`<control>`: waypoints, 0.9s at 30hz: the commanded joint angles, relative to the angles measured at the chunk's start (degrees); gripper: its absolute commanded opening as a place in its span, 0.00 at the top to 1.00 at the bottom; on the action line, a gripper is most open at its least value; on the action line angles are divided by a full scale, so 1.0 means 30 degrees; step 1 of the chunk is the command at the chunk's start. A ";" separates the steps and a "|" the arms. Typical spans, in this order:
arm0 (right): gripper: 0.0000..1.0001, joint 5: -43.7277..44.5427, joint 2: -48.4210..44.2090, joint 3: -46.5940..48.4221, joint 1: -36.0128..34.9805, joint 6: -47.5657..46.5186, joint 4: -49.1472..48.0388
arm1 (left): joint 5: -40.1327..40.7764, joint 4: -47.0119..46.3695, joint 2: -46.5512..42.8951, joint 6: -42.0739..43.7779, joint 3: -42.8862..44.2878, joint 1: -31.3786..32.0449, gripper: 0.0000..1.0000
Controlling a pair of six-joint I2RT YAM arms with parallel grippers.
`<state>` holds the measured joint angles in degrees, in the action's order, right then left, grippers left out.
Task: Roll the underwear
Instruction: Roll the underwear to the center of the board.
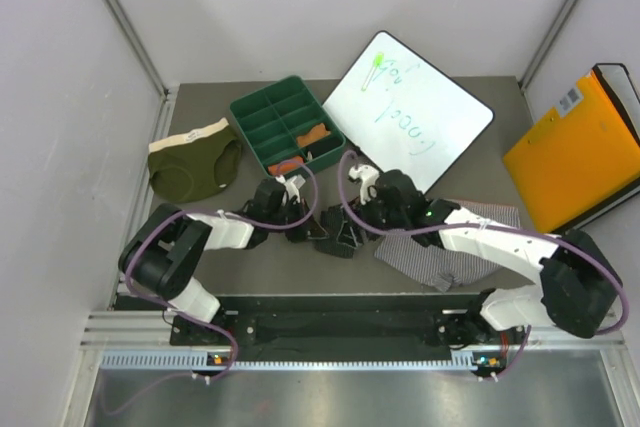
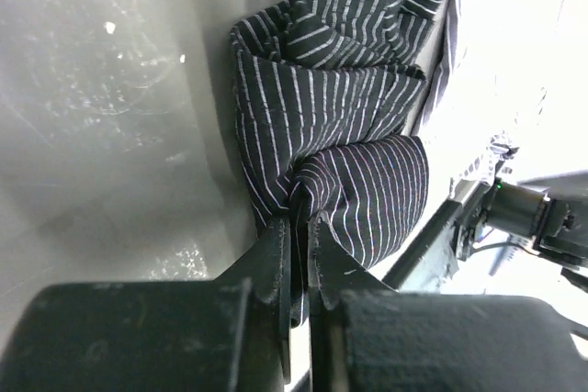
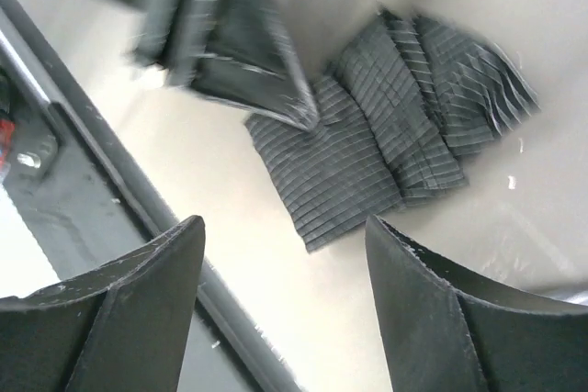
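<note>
Black underwear with thin white stripes (image 2: 340, 107) lies crumpled on the table between the two arms (image 1: 333, 240). My left gripper (image 2: 300, 227) is shut on a fold at its near edge; in the top view the left gripper (image 1: 300, 225) sits at the cloth's left side. The right gripper (image 3: 285, 227) hovers open just above the table with nothing between its fingers, the same dark underwear (image 3: 367, 149) lying beyond them. Olive green underwear with a cream waistband (image 1: 192, 162) lies flat at the far left. Grey-white striped underwear (image 1: 432, 259) lies partly under the right arm.
A green divided tray (image 1: 262, 107) holding small orange items stands behind the grippers. A whiteboard (image 1: 410, 112) lies at the back right, an orange folder (image 1: 578, 152) at the far right. A metal rail (image 3: 110, 172) runs along the table's near edge.
</note>
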<state>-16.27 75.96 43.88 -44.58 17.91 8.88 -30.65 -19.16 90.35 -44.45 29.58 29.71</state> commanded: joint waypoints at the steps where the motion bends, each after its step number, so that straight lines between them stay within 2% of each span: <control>1: 0.30 0.4803 -0.0537 0.0053 -0.3065 -0.3740 -0.0966 | -0.1497 0.3831 0.0762 0.1044 0.1007 -0.0412 1.00; 3: 0.30 0.6090 -0.0303 -0.0327 -0.3770 -0.4734 -0.2137 | -0.1792 0.4216 0.0909 0.1133 0.1270 -0.0617 1.00; 9: 0.30 0.6975 0.1073 -0.1178 -0.5501 -0.6579 -0.4570 | -0.2497 0.4862 0.1145 0.1368 0.1622 -0.0881 1.00; 22: 0.34 0.6597 0.4206 -0.1413 -0.6264 -0.7114 -0.5275 | -0.3228 0.4980 0.1438 0.1602 0.1945 -0.1116 1.00; 24: 0.43 0.6450 0.4793 -0.1093 -0.6264 -0.6823 -0.5073 | -0.3433 0.4718 0.1292 0.1545 0.1800 -0.1116 1.00; 25: 0.50 0.6392 0.5434 -0.0946 -0.6264 -0.6733 -0.4752 | -0.3724 0.4165 0.1175 0.1486 0.1712 -0.1116 1.00; 26: 0.63 0.6246 0.5672 -0.0654 -0.6206 -0.6471 -0.4575 | -0.3814 0.3811 0.1029 0.1340 0.1566 -0.1116 1.00; 27: 0.68 0.6041 0.5878 -0.0506 -0.6002 -0.6324 -0.4399 | -0.3960 0.3518 0.0679 0.1107 0.1275 -0.1116 0.97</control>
<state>4.47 89.30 39.94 -62.57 -3.16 -5.72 -39.48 -7.75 93.67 -41.60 34.83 26.26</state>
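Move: The folded underwear lies with its middle about 4 cm to the right of the left gripper, barely 1 cm farther out and 1 cm lower; that gripper already pinches its left part. From the raised, open right gripper, the bundle's middle is about 4 cm left, level fore and aft, and some 9 cm below. The striped cloth lies about 21 cm to the right of that gripper, and the green tray some 22 cm ahead and 14 cm left. Keep the left fingers shut on the underwear, easing them back about 1 cm with a slight turn of some 10 degrees. Swing the open right gripper left about 3 cm and back 2 cm, turning it as it goes, then lower it some 8 cm to the near right part of the bundle, beside the left fingertips, and start closing its fingers there. ##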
